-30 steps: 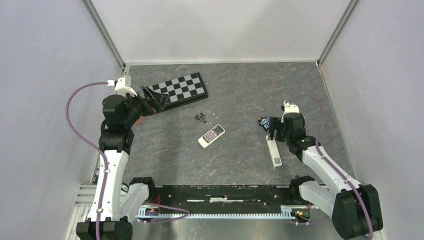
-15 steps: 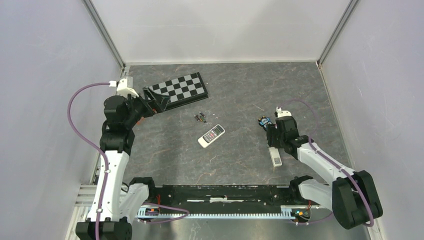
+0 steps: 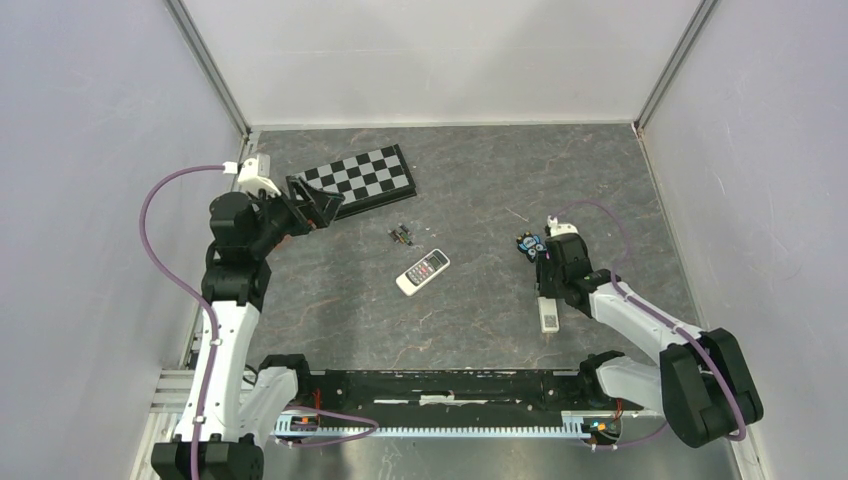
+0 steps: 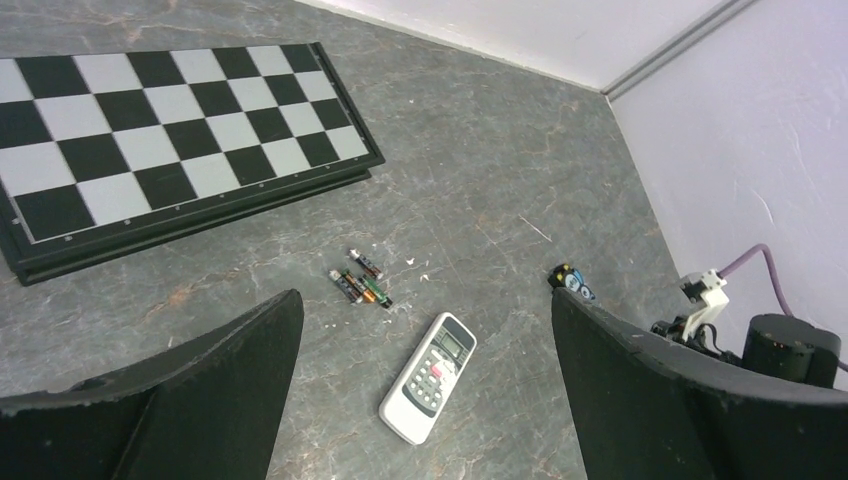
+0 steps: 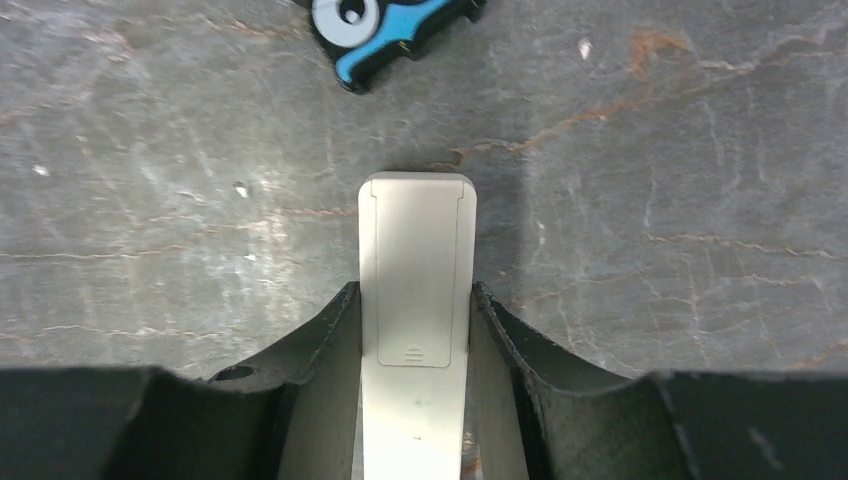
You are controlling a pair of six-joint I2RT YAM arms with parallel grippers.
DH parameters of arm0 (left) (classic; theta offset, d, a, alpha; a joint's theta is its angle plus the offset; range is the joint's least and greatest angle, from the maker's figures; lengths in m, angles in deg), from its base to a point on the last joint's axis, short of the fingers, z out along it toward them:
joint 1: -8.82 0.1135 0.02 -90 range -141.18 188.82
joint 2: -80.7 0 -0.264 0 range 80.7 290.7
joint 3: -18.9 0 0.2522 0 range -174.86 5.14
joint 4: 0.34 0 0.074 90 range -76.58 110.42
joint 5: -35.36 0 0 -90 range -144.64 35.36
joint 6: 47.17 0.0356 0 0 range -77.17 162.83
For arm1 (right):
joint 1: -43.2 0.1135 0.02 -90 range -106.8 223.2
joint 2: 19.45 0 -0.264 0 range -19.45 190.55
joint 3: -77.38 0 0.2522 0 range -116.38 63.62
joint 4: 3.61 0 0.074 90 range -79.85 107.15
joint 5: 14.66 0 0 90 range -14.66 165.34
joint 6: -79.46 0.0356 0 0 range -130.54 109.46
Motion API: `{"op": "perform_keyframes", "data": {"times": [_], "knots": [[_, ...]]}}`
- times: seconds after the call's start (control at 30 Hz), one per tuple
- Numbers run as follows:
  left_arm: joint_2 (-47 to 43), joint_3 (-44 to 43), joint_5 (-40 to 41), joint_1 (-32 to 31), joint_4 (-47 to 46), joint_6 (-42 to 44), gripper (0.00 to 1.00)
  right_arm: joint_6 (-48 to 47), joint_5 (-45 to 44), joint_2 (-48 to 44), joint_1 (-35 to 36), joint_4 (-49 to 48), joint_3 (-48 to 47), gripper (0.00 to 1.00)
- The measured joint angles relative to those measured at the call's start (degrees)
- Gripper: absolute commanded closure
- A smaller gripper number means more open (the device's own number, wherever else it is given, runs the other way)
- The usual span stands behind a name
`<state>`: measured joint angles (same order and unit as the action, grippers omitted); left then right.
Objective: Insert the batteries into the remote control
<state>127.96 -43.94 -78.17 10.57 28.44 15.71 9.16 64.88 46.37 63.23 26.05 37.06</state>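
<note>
The slim white remote control lies back up on the table, its battery cover closed. My right gripper straddles it, and both fingers touch its long sides. In the top view only its near end shows below the right gripper. Several tiny batteries lie mid-table, and they also show in the left wrist view. My left gripper is wide open and empty, raised above the table to their left; in the left wrist view the batteries lie beyond its fingers.
A shorter grey-white remote with screen and buttons lies just in front of the batteries. A black-and-blue gadget sits just beyond the slim remote's far end. A checkerboard lies at the back left. Walls enclose the table.
My right gripper has moved slightly left and come down over the slim remote, now flanking its sides. My left gripper has swung a little to the right.
</note>
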Motion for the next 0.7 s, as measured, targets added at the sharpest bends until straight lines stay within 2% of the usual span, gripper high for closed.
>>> {"op": "perform_keyframes", "data": {"times": [0.13,0.23,0.33,0.5,0.6,0.7], "knots": [[0.0,1.5,-3.5,-0.4,-2.7,-0.2,0.00,1.2,4.2,-1.7,0.0,-2.3,0.0,0.80],[-0.1,4.0,-5.8,-1.6,-6.0,-1.5,0.00,4.1,11.8,-3.7,0.0,-7.3,0.0,0.81],[0.0,7.3,-6.7,-5.7,-9.4,-3.6,0.00,9.3,19.8,-4.2,0.5,-14.7,-0.4,0.82],[2.4,9.8,-2.4,-19.6,-14.0,-4.8,0.00,21.5,27.0,-3.5,2.5,-26.8,-1.3,0.82],[6.1,9.8,2.6,-29.2,-17.0,-4.7,0.00,29.6,27.1,-2.2,4.3,-32.5,-2.6,0.82],[10.4,9.8,6.8,-35.7,-19.4,-4.0,0.00,36.6,25.0,-1.2,6.1,-36.2,-3.3,0.82]]}}
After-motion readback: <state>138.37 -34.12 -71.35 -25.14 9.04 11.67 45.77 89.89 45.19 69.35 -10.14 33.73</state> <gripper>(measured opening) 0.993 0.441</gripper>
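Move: The right hand is already closed on the remote control, lying back-up on the table, its middle about 3 cm nearer the base than the fingers and 1 cm right. From the right hand, the button remote lies some 29 cm left and 4 cm ahead, the batteries 34 cm left and 13 ahead, and the blue owl gadget 3 cm left and 10 ahead. The empty left hand, 27 cm up, has the remote control about 45 cm right and 9 back, and the button remote 17 cm right and 2 back. Leftward and up, about 16 cm each way, with some 5 cm forward, the right hand lifts the pinched remote control off the table towards the left hand, rolling its left side up by roughly 55 degrees so the fingers swing to point left. To meet it, the left hand sweeps right, sinking and drawing back a little, turning clockwise, fingers still wide open, ending high over the button remote. ##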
